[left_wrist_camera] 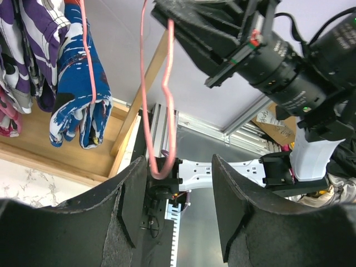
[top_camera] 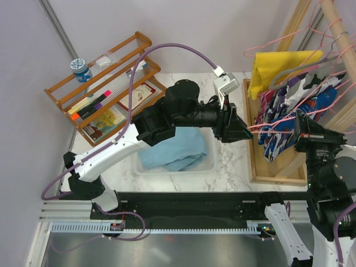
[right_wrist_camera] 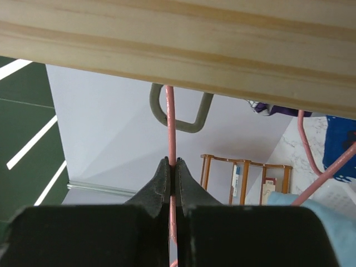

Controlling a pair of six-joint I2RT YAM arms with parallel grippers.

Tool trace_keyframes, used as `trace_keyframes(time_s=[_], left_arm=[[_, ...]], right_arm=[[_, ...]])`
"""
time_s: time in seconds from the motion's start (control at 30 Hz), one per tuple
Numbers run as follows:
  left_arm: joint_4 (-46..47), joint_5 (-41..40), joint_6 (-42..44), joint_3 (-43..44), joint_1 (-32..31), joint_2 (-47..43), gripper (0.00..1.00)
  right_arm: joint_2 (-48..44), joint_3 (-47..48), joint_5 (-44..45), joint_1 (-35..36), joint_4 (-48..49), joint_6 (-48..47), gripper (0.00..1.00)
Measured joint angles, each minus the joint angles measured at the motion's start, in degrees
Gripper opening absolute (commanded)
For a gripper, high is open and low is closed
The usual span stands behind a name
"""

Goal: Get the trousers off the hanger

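The light blue trousers [top_camera: 173,148] lie crumpled in the clear tray [top_camera: 209,167], off the hanger; a corner of them shows in the right wrist view [right_wrist_camera: 328,225]. The pink wire hanger [top_camera: 272,123] hangs bare in the air between the two grippers. My right gripper [top_camera: 300,127] [right_wrist_camera: 172,165] is shut on the hanger's wire [right_wrist_camera: 171,128] just under the wooden rail. My left gripper [top_camera: 246,129] [left_wrist_camera: 179,164] is open. The hanger's lower bend [left_wrist_camera: 158,173] sits close to the left finger's tip [left_wrist_camera: 139,167], not pinched.
The wooden drying rack [top_camera: 278,167] at the right carries a yellow cloth [top_camera: 278,69], patterned clothes [top_camera: 289,111], several more pink hangers [top_camera: 295,34] and a grey hanger [right_wrist_camera: 181,119]. A wooden shelf [top_camera: 100,83] with markers and a jar stands at the back left.
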Motion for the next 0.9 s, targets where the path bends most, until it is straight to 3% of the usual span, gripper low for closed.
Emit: trace_keyframes(time_s=[0.1, 0.2, 0.23, 0.4, 0.7, 0.9], left_arm=[[-0.02, -0.15, 0.02, -1.31, 0.00, -1.38, 0.57], [0.02, -0.42, 0.02, -2.67, 0.00, -2.67, 0.57], [0.02, -0.50, 0.02, -3.10, 0.00, -3.02, 0.57], [-0.15, -1.49, 0.02, -6.43, 0.00, -5.66, 0.57], [-0.74, -2.93, 0.04, -10.51, 0.00, -10.69, 0.57], [-0.83, -3.02, 0.07, -12.94, -0.02, -13.11, 0.57]], right_arm=[[-0.50, -1.36, 0.11, -0.11, -0.26, -0.22, 0.02], [-1.40, -1.46, -0.11, -0.20, -0.28, -1.14, 0.17], [-1.64, -1.46, -0.17, -0.20, -0.39, -1.42, 0.28], [-2.54, -1.46, -2.89, -0.20, -2.54, -4.96, 0.52], [-3.26, 2.84, -6.80, -0.20, -10.10, -14.64, 0.69], [-3.69, 9.22, -8.87, -0.20, -16.98, -23.91, 0.73]])
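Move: My right fingers are shut on the empty pink hanger's sloping wire; the wooden rod lies about 10 cm to their right, some 3 ahead and 12 above, and the patterned blue clothes hang roughly 8 cm straight ahead, 12 lower. The hanger's near end sits about 2 cm to the right of my open left hand and 1 ahead, at its height; the removed trousers lie some 15 cm left, 10 ahead and 42 below. I leave the hanger to the rod: my right hand settles about 1 cm, opens wide to let go of the wire, then backs off some 6 cm towards me and a little lower, rolling about 25 degrees so its left side dips. Meanwhile I draw my left hand, still open, about 5 cm to the left, away from the hanger's near end. ##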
